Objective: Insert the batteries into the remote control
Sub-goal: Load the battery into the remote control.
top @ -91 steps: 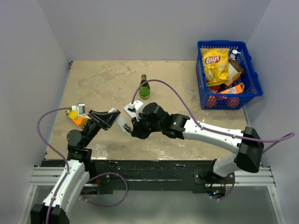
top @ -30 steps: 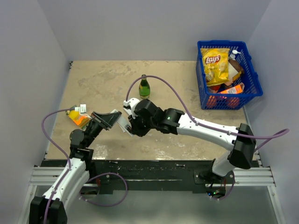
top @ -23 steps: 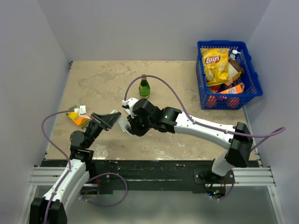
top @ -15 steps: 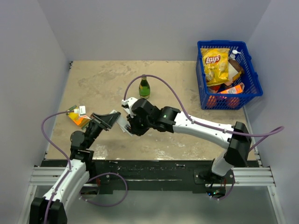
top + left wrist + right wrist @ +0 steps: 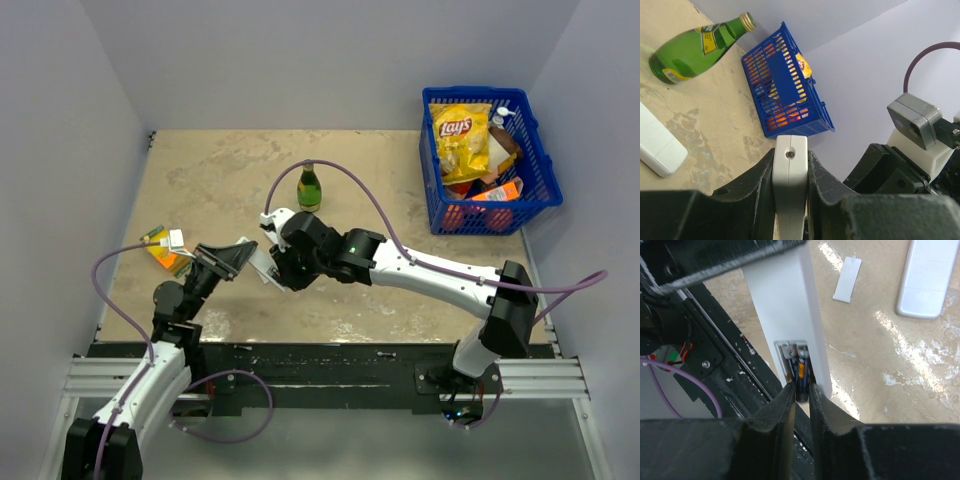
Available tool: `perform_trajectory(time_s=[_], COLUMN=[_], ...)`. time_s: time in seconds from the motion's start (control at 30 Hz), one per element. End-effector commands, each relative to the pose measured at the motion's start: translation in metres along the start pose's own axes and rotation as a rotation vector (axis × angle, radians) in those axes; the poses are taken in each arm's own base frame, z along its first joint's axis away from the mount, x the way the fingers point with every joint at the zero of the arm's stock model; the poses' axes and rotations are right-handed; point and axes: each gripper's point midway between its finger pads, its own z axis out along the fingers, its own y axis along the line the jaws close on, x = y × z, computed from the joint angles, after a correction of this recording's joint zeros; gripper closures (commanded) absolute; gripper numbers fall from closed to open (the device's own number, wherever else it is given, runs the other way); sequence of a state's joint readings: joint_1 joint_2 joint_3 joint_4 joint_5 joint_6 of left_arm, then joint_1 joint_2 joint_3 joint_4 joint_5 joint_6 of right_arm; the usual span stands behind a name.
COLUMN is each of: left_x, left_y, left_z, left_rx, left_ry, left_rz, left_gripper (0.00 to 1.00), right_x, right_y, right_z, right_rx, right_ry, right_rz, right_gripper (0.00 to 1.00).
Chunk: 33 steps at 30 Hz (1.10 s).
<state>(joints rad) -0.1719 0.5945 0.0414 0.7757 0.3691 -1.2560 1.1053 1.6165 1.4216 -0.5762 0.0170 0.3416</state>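
My left gripper point(image 5: 790, 160) is shut on the white remote control point(image 5: 790, 190) and holds it off the table. In the top view the remote control point(image 5: 262, 262) spans the gap between the left gripper point(image 5: 235, 255) and the right gripper point(image 5: 275, 272). In the right wrist view the remote control point(image 5: 785, 300) shows its open battery compartment. A dark battery with an orange band point(image 5: 802, 375) lies in the compartment's right slot. Its near end sits between the fingertips of my right gripper point(image 5: 801, 387), which stand close on either side. The left slot is partly hidden.
A second white remote point(image 5: 927, 280) and a small white cover point(image 5: 846, 280) lie on the tabletop. A green bottle point(image 5: 310, 188) stands mid-table. A blue basket point(image 5: 487, 160) of snacks sits at the back right. An orange packet point(image 5: 165, 250) lies at the left edge.
The right arm has crept slightly left toward the remote control. The left arm has turned its gripper slightly with the remote control in its grip.
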Motion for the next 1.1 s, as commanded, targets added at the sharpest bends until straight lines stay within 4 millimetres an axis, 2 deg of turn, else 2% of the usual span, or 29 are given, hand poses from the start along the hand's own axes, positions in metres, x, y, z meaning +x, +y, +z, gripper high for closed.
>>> perform_trajectory(time_s=[0.0, 0.27, 0.47, 0.7, 0.83, 0.9, 0.93, 0.97, 1.0, 1.03, 1.07], left_x=[0.008, 0.005, 0.007, 0.009, 0.01, 0.011, 0.011, 0.012, 0.013, 0.013, 0.013], left_y=[-0.024, -0.01, 0.0, 0.001, 0.001, 0.002, 0.001, 0.001, 0.001, -0.001, -0.002], left_z=[-0.002, 0.003, 0.003, 0.003, 0.002, 0.0, -0.001, -0.001, -0.001, -0.001, -0.001], left_rx=[0.078, 0.012, -0.025, -0.031, -0.024, -0.021, -0.012, -0.008, -0.008, 0.002, 0.004], left_ry=[0.042, 0.022, 0.024, 0.03, 0.031, 0.034, 0.032, 0.034, 0.037, 0.039, 0.042], left_rz=[-0.107, -0.14, -0.15, -0.164, -0.18, -0.204, -0.209, -0.223, -0.231, -0.233, -0.24], left_gripper=[1.0, 1.0, 1.0, 1.0, 1.0, 1.0, 1.0, 1.0, 1.0, 1.0, 1.0], right_x=[-0.032, -0.031, -0.044, -0.051, -0.054, -0.059, -0.054, -0.06, -0.06, -0.051, -0.055], right_y=[-0.01, -0.012, -0.014, -0.017, -0.015, -0.013, -0.015, -0.012, -0.012, -0.016, -0.014], right_z=[0.0, -0.007, -0.022, -0.033, -0.043, -0.054, -0.055, -0.068, -0.072, -0.069, -0.075], right_rx=[0.053, 0.064, 0.085, 0.1, 0.083, 0.065, 0.065, 0.046, 0.038, 0.038, 0.017], right_ry=[-0.098, -0.092, -0.132, -0.16, -0.19, -0.231, -0.232, -0.28, -0.299, -0.291, -0.333], right_rz=[0.0, -0.009, -0.018, -0.026, -0.033, -0.042, -0.046, -0.048, -0.053, -0.053, -0.053], right_gripper=[0.77, 0.72, 0.59, 0.5, 0.49, 0.49, 0.48, 0.46, 0.45, 0.43, 0.41])
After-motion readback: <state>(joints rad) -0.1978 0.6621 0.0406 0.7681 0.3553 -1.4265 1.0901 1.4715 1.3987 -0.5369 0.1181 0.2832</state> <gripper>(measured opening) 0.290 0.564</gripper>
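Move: The battery lies in the remote's open compartment right at the right fingertips, its middle roughly 1 cm to their left and 1 cm lower. Loose on the table some 17 cm below are the battery cover, about 11 cm ahead and 7 cm left of the right hand, and the white box, some 20 cm ahead and 2 cm left. From the left hand, which grips the remote's other end, the battery is about 7 cm right, 5 cm back and 2 cm lower. Upward and clear of the remote, slowly at first and then quicker, the right hand opens its fingers to about half and lets go of the battery; it edges forward about 2.5 cm, then lifts to some 5.5 cm up while drifting right, its wrist tilting about 10 degrees. The left hand keeps its grip on the remote, sinks nearly 2 cm as its fingers tip down, then rises slightly. ##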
